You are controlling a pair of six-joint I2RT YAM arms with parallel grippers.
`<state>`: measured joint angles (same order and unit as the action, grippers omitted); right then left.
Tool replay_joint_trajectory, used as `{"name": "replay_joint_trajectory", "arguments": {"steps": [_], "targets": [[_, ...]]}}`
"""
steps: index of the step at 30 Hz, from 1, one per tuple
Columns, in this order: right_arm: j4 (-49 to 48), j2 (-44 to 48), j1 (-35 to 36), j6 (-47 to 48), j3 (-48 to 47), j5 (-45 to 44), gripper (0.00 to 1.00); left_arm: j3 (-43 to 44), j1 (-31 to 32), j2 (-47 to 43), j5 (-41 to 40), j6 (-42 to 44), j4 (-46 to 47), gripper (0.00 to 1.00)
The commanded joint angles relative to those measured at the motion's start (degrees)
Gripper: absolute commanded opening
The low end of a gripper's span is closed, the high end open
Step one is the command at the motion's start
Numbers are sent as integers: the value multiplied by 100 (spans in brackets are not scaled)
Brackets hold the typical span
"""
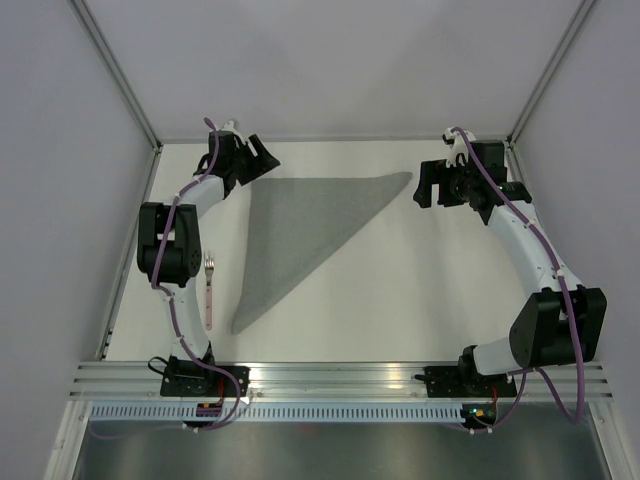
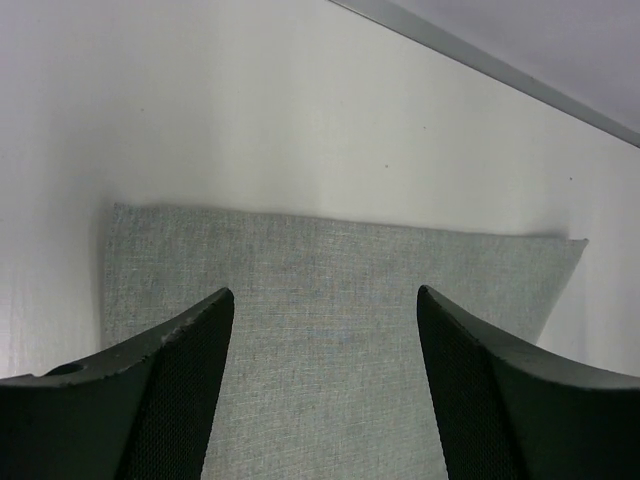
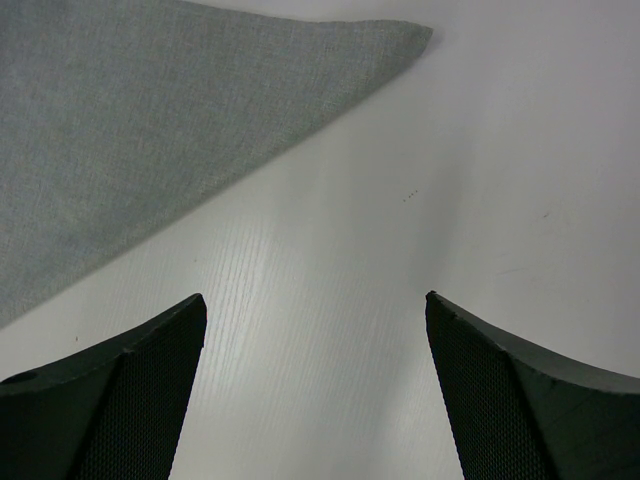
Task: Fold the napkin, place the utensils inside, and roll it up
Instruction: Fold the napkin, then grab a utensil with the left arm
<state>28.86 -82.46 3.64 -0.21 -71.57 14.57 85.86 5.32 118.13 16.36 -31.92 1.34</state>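
The grey napkin lies flat on the white table, folded into a triangle with its long edge running from the right tip down to the near left. My left gripper hovers over the napkin's far left corner, open, and the cloth shows between its fingers. To the right, my right gripper is open just off the napkin's right tip, with only bare table between its fingers. One utensil, a fork with a pale pink handle, lies left of the napkin beside the left arm.
A metal frame rail runs along the table's left edge, and grey walls close in the back and sides. The left arm's elbow sits close to the fork. The metal base rail spans the near edge.
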Motion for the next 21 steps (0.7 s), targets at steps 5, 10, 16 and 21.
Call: {"name": "replay_joint_trajectory", "arguments": {"steps": [5, 10, 16, 21], "targets": [[102, 28, 40, -23, -199, 63, 95, -1078, -31, -1325, -1614, -480, -99, 79], [111, -34, 111, -32, -208, 178, 95, -2720, -14, -2756, -2742, -1061, -792, 75], [93, -113, 260, -76, -182, 257, 94, -4094, 30, -4197, -3243, -1413, -1557, 73], [58, -174, 286, -93, -147, 345, 94, -4683, 48, -5193, -3736, -1632, -2717, 74]]}}
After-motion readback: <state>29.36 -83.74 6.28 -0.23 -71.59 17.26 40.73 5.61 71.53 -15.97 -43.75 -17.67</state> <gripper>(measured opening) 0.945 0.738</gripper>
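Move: The left hand, just off the napkin's far-left corner (about 5 cm to its left, level fore and aft, 8 cm below), has the folded napkin's near corner some 41 cm back, 7 cm left and 8 cm below; the fork lies about 32 cm back and 14 cm left. From the right hand, the napkin's right corner is roughly 17 cm ahead, 5 cm left and 17 cm down, the near corner 26 cm back and 48 cm left. Already free of the cloth and with its fingers staying open, the left hand sweeps back about 24 cm and left some 11 cm, sinking a little late on, away from the far-left corner and towards the napkin's near corner and the fork, while the wrist swings roughly 30 degrees counter-clockwise and tips downward. The right hand, open and well above the table, starts late and eases under 3 cm to the left, closing slightly on the napkin's right corner, touching nothing. ##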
